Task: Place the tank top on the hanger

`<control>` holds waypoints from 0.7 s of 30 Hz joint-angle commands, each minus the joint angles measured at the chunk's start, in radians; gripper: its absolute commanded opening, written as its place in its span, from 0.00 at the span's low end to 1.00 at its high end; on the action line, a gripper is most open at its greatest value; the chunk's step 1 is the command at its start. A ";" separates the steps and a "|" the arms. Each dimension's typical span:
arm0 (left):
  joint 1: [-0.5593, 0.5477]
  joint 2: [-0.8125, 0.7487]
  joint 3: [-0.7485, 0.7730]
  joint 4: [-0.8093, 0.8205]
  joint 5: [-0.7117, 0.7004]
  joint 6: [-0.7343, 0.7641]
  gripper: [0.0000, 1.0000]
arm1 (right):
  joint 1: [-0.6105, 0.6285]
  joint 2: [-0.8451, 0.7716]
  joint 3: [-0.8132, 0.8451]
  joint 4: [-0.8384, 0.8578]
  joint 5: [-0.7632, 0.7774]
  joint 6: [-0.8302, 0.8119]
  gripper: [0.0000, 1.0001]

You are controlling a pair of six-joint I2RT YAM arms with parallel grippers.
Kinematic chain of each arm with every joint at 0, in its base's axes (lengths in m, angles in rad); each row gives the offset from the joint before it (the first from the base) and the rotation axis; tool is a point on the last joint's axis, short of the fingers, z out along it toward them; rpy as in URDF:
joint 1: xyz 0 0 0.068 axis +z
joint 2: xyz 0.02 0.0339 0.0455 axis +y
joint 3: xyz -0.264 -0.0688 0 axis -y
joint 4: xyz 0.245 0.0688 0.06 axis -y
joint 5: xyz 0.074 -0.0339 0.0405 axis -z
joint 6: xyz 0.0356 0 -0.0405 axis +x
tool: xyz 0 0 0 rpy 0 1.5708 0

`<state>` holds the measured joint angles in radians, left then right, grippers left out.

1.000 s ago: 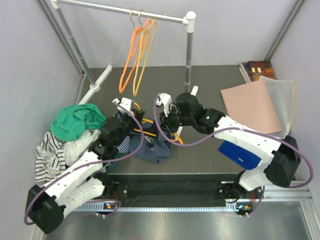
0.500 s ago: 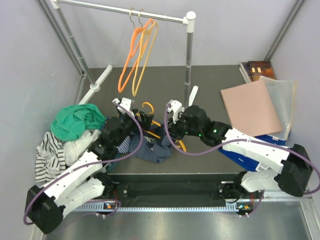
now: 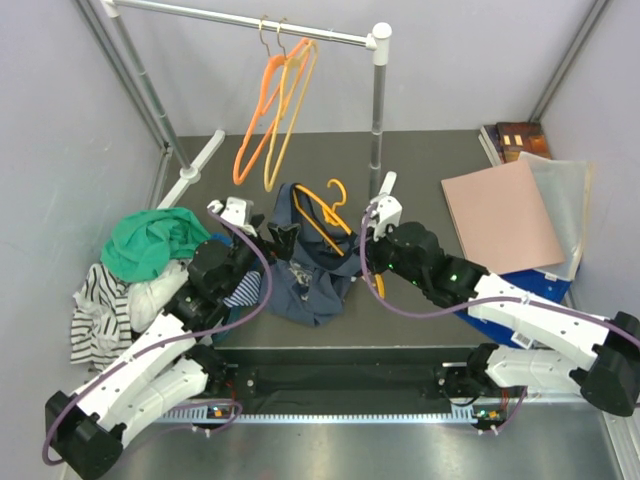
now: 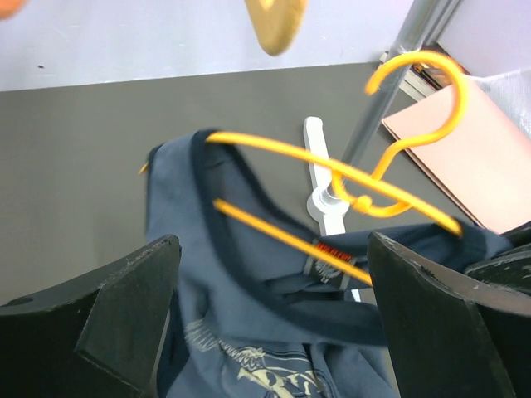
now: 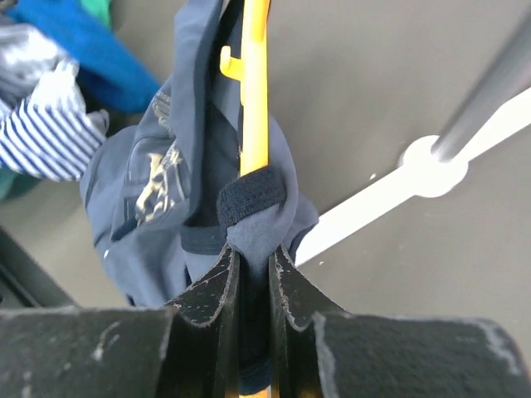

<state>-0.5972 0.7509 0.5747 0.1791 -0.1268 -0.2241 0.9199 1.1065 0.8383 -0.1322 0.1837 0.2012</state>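
Note:
The navy tank top (image 3: 310, 285) hangs in a bunch from the amber hanger (image 3: 325, 215), held up above the dark table between the two arms. My right gripper (image 3: 362, 258) is shut on one hanger arm with a fold of the top's strap wrapped over it. In the right wrist view the gripper (image 5: 253, 265) pinches the tank top (image 5: 166, 191) against the hanger (image 5: 255, 99). My left gripper (image 3: 283, 237) stands wide open just left of the cloth, touching nothing. Its wrist view shows the gripper (image 4: 274, 323) framing the tank top (image 4: 249, 332) and the hanger (image 4: 332, 174).
A clothes rail (image 3: 240, 20) at the back carries two more hangers (image 3: 275, 110), with its post (image 3: 378, 110) and white foot (image 3: 385, 185) right behind the held hanger. A green garment (image 3: 150, 240) and striped cloth (image 3: 95, 315) lie left. A pink folder (image 3: 500, 215) lies right.
My left gripper let go and opened wide. My right gripper closed on the hanger and strap and moved them to the right.

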 commanded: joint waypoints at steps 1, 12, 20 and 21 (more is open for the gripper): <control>0.004 -0.025 0.042 -0.007 -0.049 0.012 0.99 | 0.000 -0.085 -0.004 0.155 0.123 0.029 0.00; 0.002 -0.039 0.042 -0.021 -0.099 0.020 0.99 | -0.001 -0.149 0.062 0.135 0.221 0.018 0.00; 0.002 -0.045 0.034 -0.024 -0.132 0.028 0.99 | -0.003 -0.244 0.059 0.200 0.283 -0.005 0.00; 0.002 -0.045 0.034 -0.024 -0.134 0.028 0.99 | -0.001 -0.243 0.065 0.197 0.284 -0.017 0.00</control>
<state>-0.5972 0.7197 0.5762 0.1444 -0.2356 -0.2092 0.9199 0.9421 0.8497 -0.0715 0.4042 0.2092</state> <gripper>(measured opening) 0.987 0.099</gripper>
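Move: The rail's free stretch, right of the hanging hangers, lies about 18 cm ahead of the right hand, 8 cm left and some 30 cm above. The held hanger's hook is roughly 10 cm ahead and 7 cm left of that hand; the two hanging hangers are about 20 cm ahead and 20 cm left, the right post's foot 16 cm ahead and 2 cm right. From the left hand, that rail stretch is 15 cm ahead, 10 cm right, 24 cm up. The tank top and yellow hanger, still pinched together at one shoulder by the right hand, are lifted about 8 cm towards the rail's height, going some 4 cm to the right as well. The right wrist tips its fingers upward and turns clockwise, each a little over 10 degrees. Beside it the left hand, empty and wide open, eases about 2 cm left. ##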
